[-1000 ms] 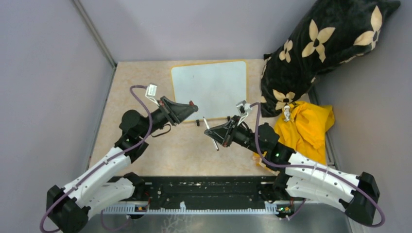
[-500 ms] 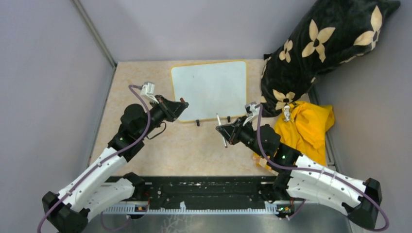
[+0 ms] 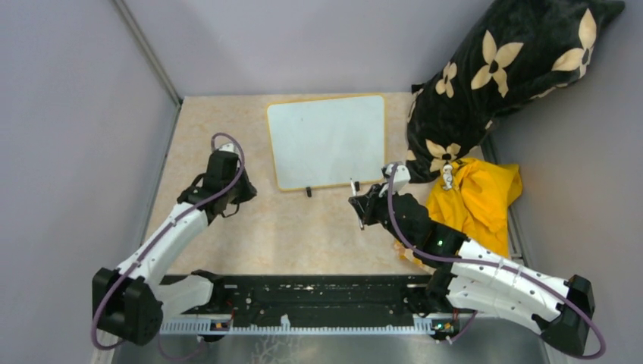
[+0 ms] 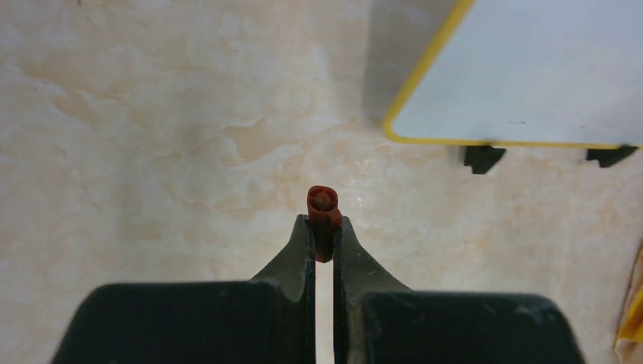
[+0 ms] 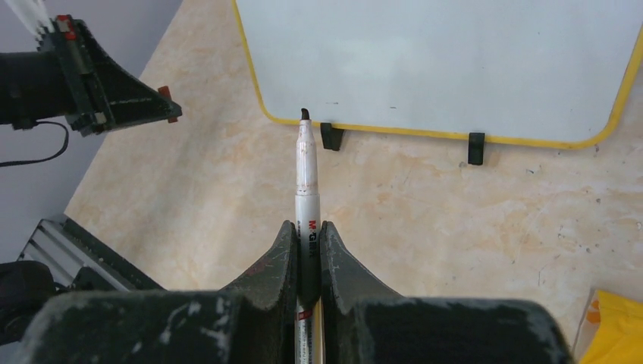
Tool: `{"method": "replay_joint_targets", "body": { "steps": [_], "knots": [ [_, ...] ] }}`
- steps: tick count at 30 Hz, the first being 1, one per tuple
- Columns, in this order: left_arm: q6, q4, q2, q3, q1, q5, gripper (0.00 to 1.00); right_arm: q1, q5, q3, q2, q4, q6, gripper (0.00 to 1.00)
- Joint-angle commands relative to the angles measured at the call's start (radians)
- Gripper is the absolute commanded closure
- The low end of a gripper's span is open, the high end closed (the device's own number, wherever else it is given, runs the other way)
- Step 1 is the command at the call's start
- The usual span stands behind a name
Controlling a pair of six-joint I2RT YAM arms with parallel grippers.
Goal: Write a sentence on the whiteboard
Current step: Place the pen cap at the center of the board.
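The whiteboard (image 3: 326, 140) stands propped at a slant at the back middle of the table, yellow-framed, with two black feet on its near edge. Its white face (image 5: 440, 61) is blank; no sentence is in view. My right gripper (image 5: 308, 231) is shut on a white marker (image 5: 305, 167). The marker's bare dark tip hovers just short of the board's near edge, right of its middle, beside the right-hand black foot (image 5: 331, 136). My left gripper (image 4: 324, 224) is shut on the red marker cap (image 4: 322, 201), over bare table left of the board's (image 4: 531, 68) corner.
A black pillow with cream flowers (image 3: 508, 68) leans at the back right, just off the board's right side. A crumpled yellow cloth (image 3: 478, 197) lies beside my right arm. Grey walls close in left and back. A black rail (image 3: 318, 303) runs along the near edge.
My left arm pulled back to the left, away from the board, keeping the cap. My right gripper carried the marker right and forward to the board's near edge.
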Motion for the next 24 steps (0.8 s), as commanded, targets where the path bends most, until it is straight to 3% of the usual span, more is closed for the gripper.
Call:
{"method": "replay_joint_targets", "body": {
  "steps": [1,8,15,24],
  "knots": [
    [0.061,0.029,0.091,-0.004,0.081,0.108,1.0,-0.005,0.007,-0.011,-0.033,0.051,-0.033,1.0],
    [0.078,0.021,0.388,0.111,0.166,0.135,1.0,-0.005,-0.075,-0.054,-0.045,0.09,-0.016,1.0],
    [0.078,-0.014,0.565,0.235,0.181,0.165,1.0,-0.004,-0.089,-0.065,-0.074,0.079,-0.031,1.0],
    [0.085,0.019,0.625,0.21,0.181,0.155,0.97,-0.006,-0.064,-0.052,-0.068,0.072,-0.059,1.0]
  ]
}}
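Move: The pen cap is already pinched in the left fingers. The bare table spot it is bound for lies about 6 cm ahead of the left hand, 2 cm to its left and some 12 cm below. The whiteboard's near-left corner is about 7 cm ahead and 5 cm to the right of this hand, its left black clip 6 cm ahead and 14 cm right. From the right hand, which holds the pen, that spot is about 13 cm ahead, 31 cm left and 20 cm down. Lower the left gripper some 11 cm towards the bare table just left of the whiteboard's near-left corner, working it forward about 5 cm as it sinks, and slow the descent over the last few centimetres. Tip the fingers roughly 20 degrees steeper towards the table, and keep them shut on the pen cap. ##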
